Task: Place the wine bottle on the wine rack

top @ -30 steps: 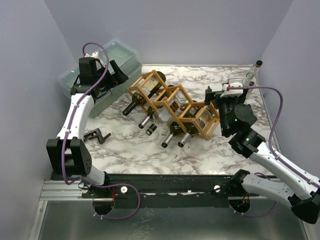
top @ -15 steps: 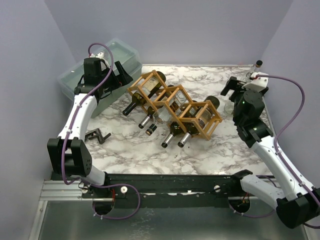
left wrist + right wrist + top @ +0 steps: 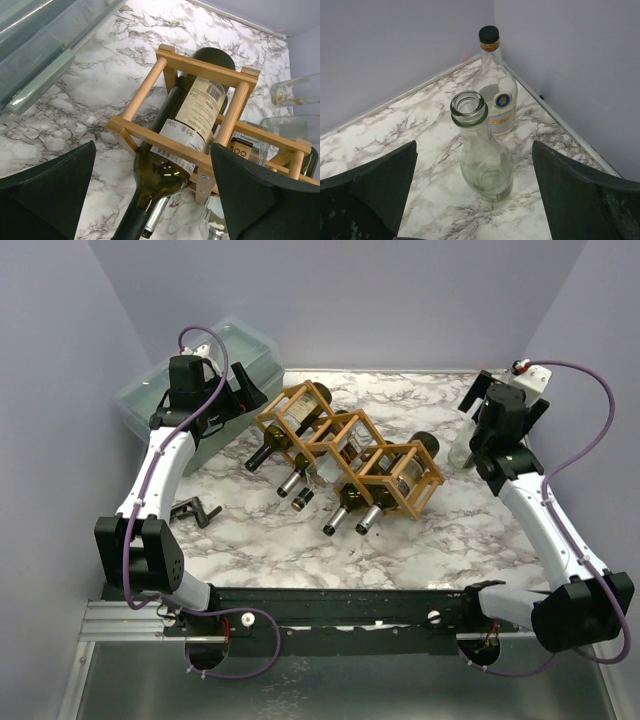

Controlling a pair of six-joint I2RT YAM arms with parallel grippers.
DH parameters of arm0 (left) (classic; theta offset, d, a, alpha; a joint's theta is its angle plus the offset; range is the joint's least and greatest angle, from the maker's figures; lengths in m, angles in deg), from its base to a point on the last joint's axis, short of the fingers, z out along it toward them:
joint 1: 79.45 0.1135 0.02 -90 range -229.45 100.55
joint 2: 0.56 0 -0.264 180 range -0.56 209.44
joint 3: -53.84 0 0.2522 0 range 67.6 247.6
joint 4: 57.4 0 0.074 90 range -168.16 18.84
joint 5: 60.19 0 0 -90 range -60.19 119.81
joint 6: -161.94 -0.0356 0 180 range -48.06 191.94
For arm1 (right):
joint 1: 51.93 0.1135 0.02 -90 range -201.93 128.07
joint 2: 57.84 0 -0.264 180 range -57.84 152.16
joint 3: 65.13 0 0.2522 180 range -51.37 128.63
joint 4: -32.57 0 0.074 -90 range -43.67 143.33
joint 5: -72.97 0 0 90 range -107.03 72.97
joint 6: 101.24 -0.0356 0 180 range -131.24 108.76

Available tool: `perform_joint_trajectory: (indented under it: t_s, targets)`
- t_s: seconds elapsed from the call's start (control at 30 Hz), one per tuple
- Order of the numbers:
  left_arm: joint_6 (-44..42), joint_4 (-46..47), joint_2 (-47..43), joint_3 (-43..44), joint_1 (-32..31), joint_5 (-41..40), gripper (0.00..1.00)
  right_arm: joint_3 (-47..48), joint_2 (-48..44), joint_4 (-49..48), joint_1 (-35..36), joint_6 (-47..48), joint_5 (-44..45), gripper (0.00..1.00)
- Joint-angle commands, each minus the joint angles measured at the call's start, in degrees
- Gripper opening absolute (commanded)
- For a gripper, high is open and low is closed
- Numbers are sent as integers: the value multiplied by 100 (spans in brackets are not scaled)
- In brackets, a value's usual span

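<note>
The wooden wine rack (image 3: 352,452) lies diagonally across the marble table with several bottles lying in its cells. Its end cell (image 3: 200,75) holds a dark green labelled bottle (image 3: 192,125). My left gripper (image 3: 222,392) hovers open at the rack's back left end, nothing between its fingers (image 3: 50,190). A clear uncapped wine bottle (image 3: 485,155) stands upright in the back right corner, its base showing beside the arm (image 3: 460,453). My right gripper (image 3: 474,145) hangs open above and short of it, not touching. Behind it stands a capped clear bottle (image 3: 496,95).
A translucent lidded bin (image 3: 190,400) sits at the back left, under my left arm. A small black clamp-like piece (image 3: 195,511) lies at the front left. Walls close in behind and beside the two upright bottles.
My right arm has swung from the rack's right end out to the back right corner, gripper still open. The left gripper shifted slightly.
</note>
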Motion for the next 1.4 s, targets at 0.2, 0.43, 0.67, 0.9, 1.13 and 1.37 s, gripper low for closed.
perform_joint_trajectory:
  t_s: [0.2,0.43,0.67,0.9,1.13,1.37]
  targets:
    - [42,108,-82,-56,-99,46,98,531,747,82,-305,165,370,100]
    - [-82,97,-97,-67,-347,-71,99,595,1268,-119,-805,171,-331,100]
    - [-209,22,-242,-51,-382,-286,99,506,1633,-619,-863,253,-657,100]
    - [-270,-14,-221,-25,-381,-352,99,-9,1673,-1467,-861,779,-696,90]
    - [-278,-41,-168,-7,-359,-360,99,-162,1830,-1877,-863,1087,-1006,70]
    - [-310,-56,-176,-7,-357,-414,99,-151,1736,-1803,-863,1289,-1907,31]
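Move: The clear bottle stands upright about 8 cm ahead of the right hand and 3 cm to its right, its middle roughly 17 cm below. The capped bottle stands some 7 cm farther out than the clear one and 6 cm more to the right. The wine rack's right end is about 14 cm to the hand's left, roughly level with it and 21 cm lower. From the left hand, the clear bottle lies some 53 cm to the right, 3 cm ahead and 12 cm below. Round the neck of the clear bottle, just below its mouth, the right fingers close from wide open to less than half, apparently touching the glass. To get there the hand sinks about 8 cm and reaches nearly as far forward, swinging right and partly back, while the fingers tip some 10 degrees downward. The open left hand shifts about 2 cm right, net. ##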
